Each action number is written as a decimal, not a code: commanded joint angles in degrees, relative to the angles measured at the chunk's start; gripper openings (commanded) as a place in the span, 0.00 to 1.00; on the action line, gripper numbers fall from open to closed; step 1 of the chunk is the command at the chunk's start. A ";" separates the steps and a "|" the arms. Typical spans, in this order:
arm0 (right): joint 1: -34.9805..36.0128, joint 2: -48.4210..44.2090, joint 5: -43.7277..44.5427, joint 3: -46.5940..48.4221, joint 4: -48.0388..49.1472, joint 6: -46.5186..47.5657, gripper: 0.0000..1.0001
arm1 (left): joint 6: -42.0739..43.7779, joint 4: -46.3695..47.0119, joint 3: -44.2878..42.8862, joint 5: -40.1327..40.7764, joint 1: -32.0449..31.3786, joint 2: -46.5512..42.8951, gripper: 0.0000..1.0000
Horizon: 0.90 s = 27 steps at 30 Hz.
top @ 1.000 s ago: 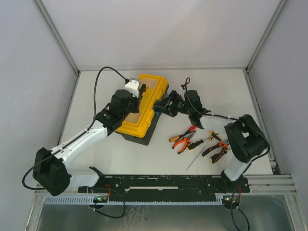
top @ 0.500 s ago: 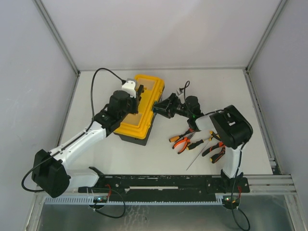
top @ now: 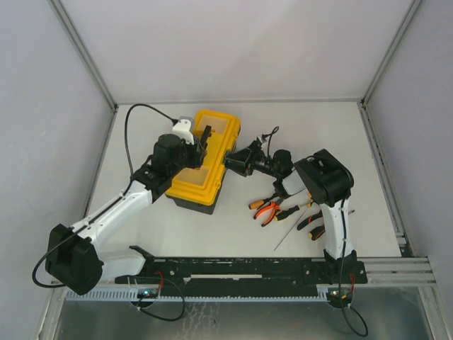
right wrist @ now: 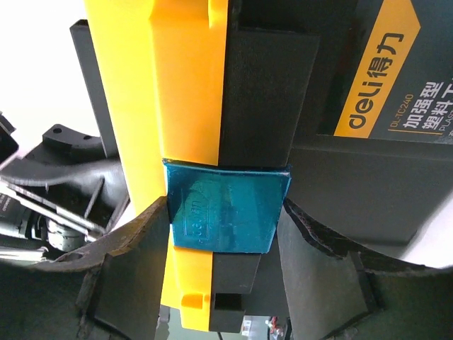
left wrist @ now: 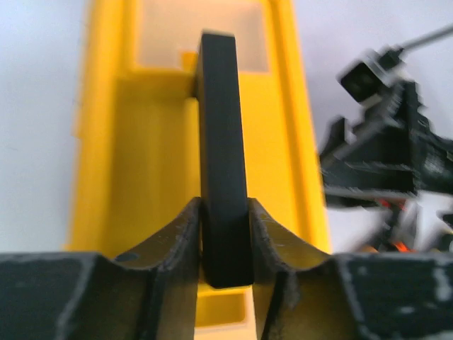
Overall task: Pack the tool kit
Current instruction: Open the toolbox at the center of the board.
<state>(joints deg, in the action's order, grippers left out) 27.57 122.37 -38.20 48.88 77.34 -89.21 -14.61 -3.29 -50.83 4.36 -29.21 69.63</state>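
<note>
The tool kit's box (top: 195, 177) lies at mid-table, black with its yellow lid (left wrist: 148, 156) down. My left gripper (top: 204, 139) is over the lid and opening around the raised black handle (left wrist: 222, 142); both fingers are letting go of the handle's sides. My right gripper (top: 231, 163) is at the box's right side. Its fingers sit on either edge of the teal latch (right wrist: 225, 209), where the yellow lid (right wrist: 184, 85) meets the black body (right wrist: 354, 184). Orange-handled pliers (top: 267, 207), a second pair (top: 316, 221) and a long screwdriver (top: 289, 231) lie loose on the table right of the box.
The loose tools lie close under my right forearm (top: 318, 177). A black rail (top: 241, 268) runs along the near edge. Grey walls (top: 49, 106) close in the table on the left, far and right sides.
The box has shifted slightly left with both grippers on it. My right arm's elbow has swung left and folded in over the loose tools.
</note>
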 commanded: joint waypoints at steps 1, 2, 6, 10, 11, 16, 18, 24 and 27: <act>1.87 1.17 0.42 3.97 8.43 -2.53 0.35 | -2.93 -9.52 3.06 -10.54 -2.34 0.29 0.44; 1.87 1.40 0.38 4.11 8.54 -2.70 0.35 | -2.88 -10.07 3.11 -9.68 -2.07 0.07 0.52; 1.80 1.39 0.23 4.18 8.45 -2.27 0.37 | -2.72 -10.16 3.98 -8.44 0.08 -0.99 0.67; 1.83 1.72 0.06 4.13 8.44 -2.16 0.39 | -2.41 -10.09 3.44 -7.46 1.09 -1.55 0.78; 1.79 1.81 0.01 4.14 8.44 -2.19 0.40 | -2.24 -10.28 2.98 -7.53 1.09 -1.57 0.82; 1.71 1.72 -0.26 4.19 8.35 -1.98 0.40 | -2.82 -9.55 2.08 -6.95 1.09 -4.50 0.93; 1.72 1.87 -0.17 4.20 8.35 -2.01 0.41 | -2.88 -9.54 1.31 -6.44 1.09 -6.33 1.00; 1.53 1.75 -0.39 4.05 8.35 -2.05 0.44 | -3.69 -10.77 -0.83 -5.26 6.31 -10.78 1.00; 1.52 1.53 -0.48 3.78 8.36 -1.94 0.44 | -5.13 -10.15 -0.05 -4.07 10.46 -12.17 1.00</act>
<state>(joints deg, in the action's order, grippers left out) 28.34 124.31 -38.00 50.68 79.02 -90.45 -17.45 -13.93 -49.82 -1.61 -23.22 60.23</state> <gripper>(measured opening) 0.558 0.995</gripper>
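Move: My left hand still grips the near part of the raised black handle, whose middle is about 3 cm ahead and 1 cm right. From this hand, the near clear compartment lies some 7 cm back, 3 cm left and 4 cm lower; the far one is 8 cm ahead, 4 cm right. My right hand already has the blue latch between its fingers; from that hand, the orange pliers lie about 14 cm back, 11 cm right, 9 cm lower. I spread my left fingers wide and let go of the handle, easing back towards my base about 3.5 cm, then swing roughly 5 cm to the left, clear of the handle and out over the lid's left side, rising slightly at the end. My right hand keeps its pinch on the latch and creeps just under 1 cm left with the box. ##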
